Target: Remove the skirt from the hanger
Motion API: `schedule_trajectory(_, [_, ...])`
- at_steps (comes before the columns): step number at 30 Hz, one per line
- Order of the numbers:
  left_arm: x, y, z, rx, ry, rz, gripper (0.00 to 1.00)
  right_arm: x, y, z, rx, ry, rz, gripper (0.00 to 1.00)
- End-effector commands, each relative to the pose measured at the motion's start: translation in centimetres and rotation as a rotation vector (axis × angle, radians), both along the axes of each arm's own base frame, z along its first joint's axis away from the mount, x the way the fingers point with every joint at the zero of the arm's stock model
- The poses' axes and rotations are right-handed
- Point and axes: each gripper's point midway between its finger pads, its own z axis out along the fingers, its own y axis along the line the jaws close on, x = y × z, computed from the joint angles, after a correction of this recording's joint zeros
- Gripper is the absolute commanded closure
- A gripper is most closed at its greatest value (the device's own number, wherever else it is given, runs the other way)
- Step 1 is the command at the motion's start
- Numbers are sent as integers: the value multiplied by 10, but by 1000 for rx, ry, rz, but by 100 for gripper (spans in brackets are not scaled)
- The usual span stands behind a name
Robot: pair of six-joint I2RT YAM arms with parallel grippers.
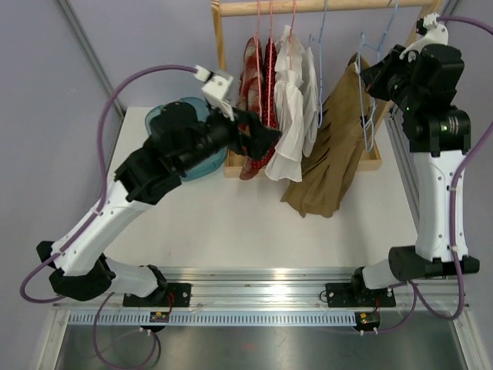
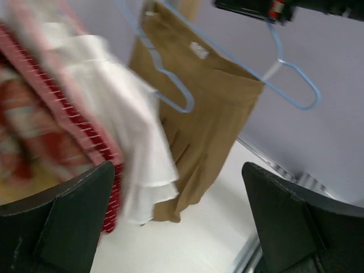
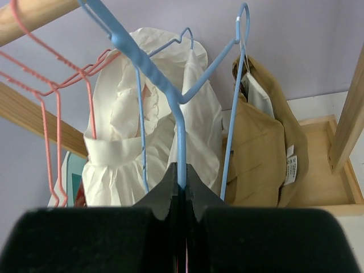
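Note:
The tan skirt (image 1: 331, 154) hangs on a light blue wire hanger (image 1: 370, 116) at the right end of the wooden rack, its hem resting on the table. My right gripper (image 1: 372, 77) is shut on that hanger's wire. In the right wrist view the blue hanger (image 3: 153, 74) runs straight up out of the pinched right gripper (image 3: 181, 170), with the skirt (image 3: 261, 159) just to its right. My left gripper (image 1: 266, 139) is open in front of the clothes, touching nothing. The left wrist view shows the skirt (image 2: 205, 114) on its hanger (image 2: 290, 96) beyond the wide-apart left gripper (image 2: 176, 216).
A white ruffled garment (image 1: 296, 108) and a red patterned one (image 1: 258, 92) hang left of the skirt on pink and blue hangers. The rack's top rail (image 1: 323, 6) and base frame (image 1: 371, 163) enclose them. A teal bowl (image 1: 192, 166) sits under my left arm.

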Motion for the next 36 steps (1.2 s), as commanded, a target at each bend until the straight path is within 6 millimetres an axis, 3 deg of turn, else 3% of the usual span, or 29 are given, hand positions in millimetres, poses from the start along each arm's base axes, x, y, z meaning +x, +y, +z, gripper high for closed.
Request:
schedule_trajectory(1, [-39, -77, 8, -21, -101, -270, 1, -38, -5, 47, 27, -180, -17, 100])
schedule_trajectory(3, [-53, -105, 7, -38, -126, -343, 1, -50, -7, 43, 36, -167, -21, 100])
schedule_trajectory(4, [-63, -128, -6, -16, -118, -389, 1, -59, -8, 45, 38, -169, -25, 100])
schedule_trajectory(6, [-70, -146, -8, -35, -128, -417, 1, -69, -8, 39, 48, -148, -23, 100])
schedule_trajectory(7, [-75, -162, -20, -24, -114, -448, 1, -80, -9, 43, 56, -159, -22, 100])
schedule_trajectory(11, [-90, -191, -32, -56, -77, -533, 1, -101, -11, 42, 73, -164, -26, 100])
schedule_trajectory(19, [-92, -216, -36, -107, -89, -565, 2, -124, -9, 34, 128, -144, -20, 100])
schedule_trajectory(28, [-103, -237, -47, -120, -53, -664, 33, -135, -1, 44, 174, -168, 26, 100])
schedule_trajectory(30, [-101, -237, -53, -111, -37, -657, 62, -136, 2, 47, 188, -169, 38, 100])
schedule_trajectory(31, [-101, -235, -45, -136, -50, -650, 75, -137, 4, 47, 192, -168, 52, 100])
schedule_trajectory(32, [-100, -234, -44, -142, -50, -640, 100, -137, 5, 47, 195, -170, 57, 100])
schedule_trajectory(36, [-99, -225, -33, -150, -55, -610, 100, -131, 4, 29, 189, -150, 44, 100])
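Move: The near end of the skirt's waistband lies about 25 cm to the right of the open left hand, 4 cm ahead and 8 cm lower. The white garment hangs 16 cm ahead and 9 cm right of that hand, the dotted red garment 15 cm ahead and 3 cm right, both some 15 cm lower. From the right hand, already shut on the hanger's wire, the same waistband end is about 10 cm back, 2 cm left and 11 cm below. Left hand swings 24 cm right, back and down, pinches skirt waistband; right draws held hanger 12 cm back. ##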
